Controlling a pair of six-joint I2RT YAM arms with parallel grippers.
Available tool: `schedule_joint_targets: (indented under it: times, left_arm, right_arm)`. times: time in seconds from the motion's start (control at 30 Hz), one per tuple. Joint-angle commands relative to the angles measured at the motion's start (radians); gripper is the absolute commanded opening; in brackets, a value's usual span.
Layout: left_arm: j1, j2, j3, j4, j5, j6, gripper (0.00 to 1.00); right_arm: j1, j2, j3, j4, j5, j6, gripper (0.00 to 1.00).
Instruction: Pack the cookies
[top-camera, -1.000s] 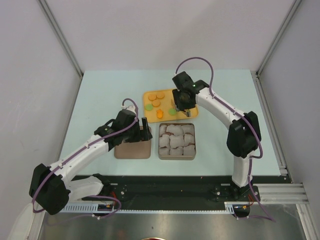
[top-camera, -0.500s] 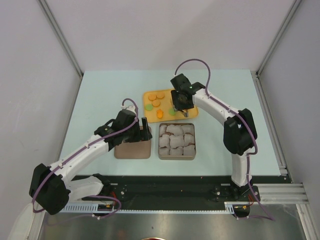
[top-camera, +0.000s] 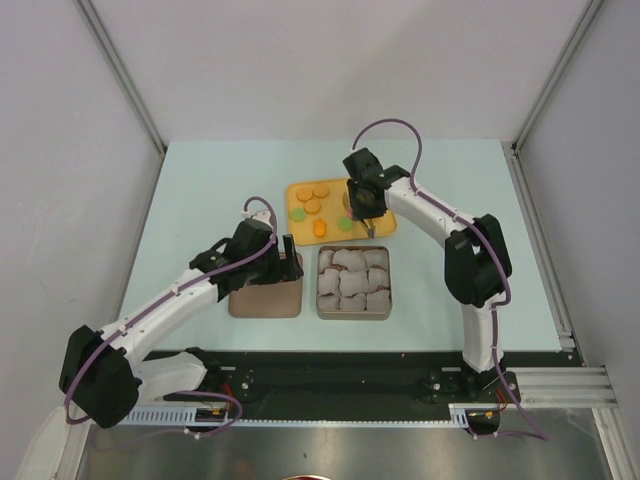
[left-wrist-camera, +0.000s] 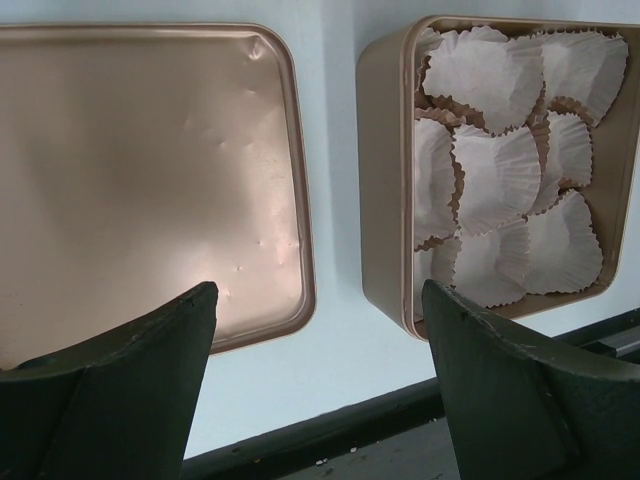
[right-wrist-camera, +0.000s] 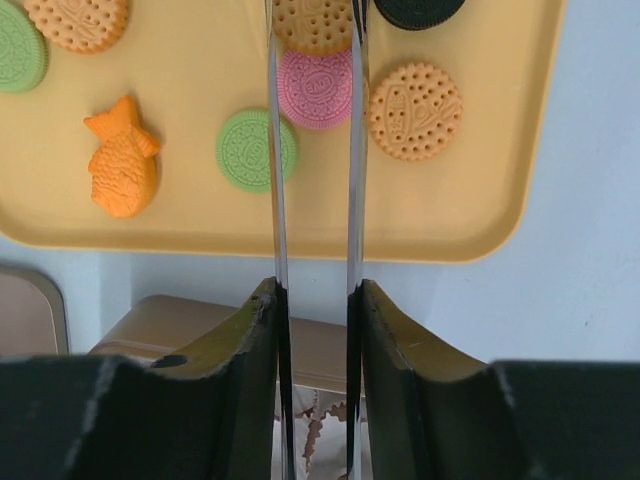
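Observation:
The cookies lie on a yellow tray (top-camera: 332, 203): round orange ones (right-wrist-camera: 415, 110), green ones (right-wrist-camera: 255, 150), a pink one (right-wrist-camera: 315, 88), a black one (right-wrist-camera: 420, 10) and an orange fish shape (right-wrist-camera: 122, 158). My right gripper (right-wrist-camera: 312, 290) (top-camera: 362, 200) is shut on metal tongs (right-wrist-camera: 277, 180). The two blades of the tongs reach over the tray. An orange cookie (right-wrist-camera: 312, 25) sits between them at the top edge of the right wrist view, where the tips are cut off. My left gripper (left-wrist-camera: 315, 380) (top-camera: 288, 258) hangs open and holds nothing.
A tan tin (top-camera: 320, 290) filled with crumpled white paper cups (left-wrist-camera: 495, 170) stands in front of the tray. Its flat tan lid (left-wrist-camera: 140, 180) lies to its left. The left gripper hovers over the gap between the two. A black rail runs along the table's near edge.
The right wrist has shifted a little to the left and down over the tray and turned, and its elbow has drawn in. The left arm has not moved.

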Motion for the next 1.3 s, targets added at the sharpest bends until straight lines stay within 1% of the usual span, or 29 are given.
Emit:
schedule_joint_targets:
  times: [0.0,0.27,0.37,0.47,0.5,0.53,0.57,0.63,0.67,0.7,0.73,0.9,1.07,1.27]
  left_arm:
    - [-0.006,-0.008,-0.003,0.008,-0.014,0.001,0.88]
    - [-0.008,0.003,0.001,0.012,-0.014,-0.001,0.88]
    - [-0.006,0.003,0.003,0.008,-0.018,-0.002,0.88]
    - [-0.006,0.003,0.006,0.005,-0.024,-0.001,0.88]
    - [-0.006,0.0,0.004,0.003,-0.022,-0.001,0.88]
    - [-0.008,-0.002,0.004,0.003,-0.024,-0.001,0.88]
    - [-0.006,-0.002,0.004,0.002,-0.024,-0.001,0.88]
    - [-0.006,0.0,0.006,0.002,-0.025,-0.002,0.88]
    - [-0.006,0.001,0.006,0.002,-0.027,-0.004,0.88]
    - [-0.006,0.0,0.006,0.002,-0.027,-0.005,0.88]
    - [-0.008,0.001,0.007,0.002,-0.024,-0.005,0.88]
    - [-0.006,0.001,0.012,-0.001,-0.031,-0.007,0.88]
    - [-0.006,0.003,0.015,-0.004,-0.037,-0.01,0.88]
    - [-0.006,0.009,0.017,-0.001,-0.034,-0.008,0.88]
  right_arm:
    - [0.001,-0.046,-0.023,0.04,0.029,0.009,0.26]
    - [0.028,-0.197,-0.038,0.019,0.07,0.001,0.24]
    - [0.048,-0.253,-0.074,0.007,0.073,0.004,0.23]
    - [0.078,-0.358,-0.156,0.005,0.073,0.027,0.21]
    - [0.085,-0.415,-0.187,0.005,0.073,0.038,0.2]
    - [0.11,-0.449,-0.234,-0.004,0.079,0.064,0.17]
    - [0.123,-0.478,-0.262,-0.009,0.086,0.076,0.16]
    - [0.168,-0.561,-0.326,-0.025,0.124,0.114,0.13]
    - [0.22,-0.583,-0.345,-0.036,0.138,0.131,0.11]
    - [0.243,-0.607,-0.359,-0.045,0.153,0.145,0.08]
    - [0.266,-0.639,-0.393,-0.065,0.177,0.182,0.03]
    - [0.404,-0.708,-0.476,-0.107,0.239,0.28,0.02]
    - [0.443,-0.77,-0.558,-0.099,0.256,0.36,0.0]
    - [0.443,-0.802,-0.646,-0.052,0.257,0.375,0.0]
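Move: The box of paper liners I'm taking the cookie to has its middle about 13 cm back from my right hand, 3 cm to its left and 8 cm lower. The round beige cookie, already between my tong tips on the orange tray, is some 8 cm ahead, 4 cm left and 9 cm below. The green cookie lies about 3 cm ahead and 5 cm left. From my left hand the box's middle is roughly 14 cm right and 5 cm ahead. With my right fingers keeping their grip on the tongs and the tongs still pinching the beige cookie, I lift off the orange tray, then sweep back about 22 cm towards the box, topping out some 10 cm up. The tong tips tilt up about 10 degrees on the way; over the box I slow and sink about 5 cm, levelling half of that tilt back. ##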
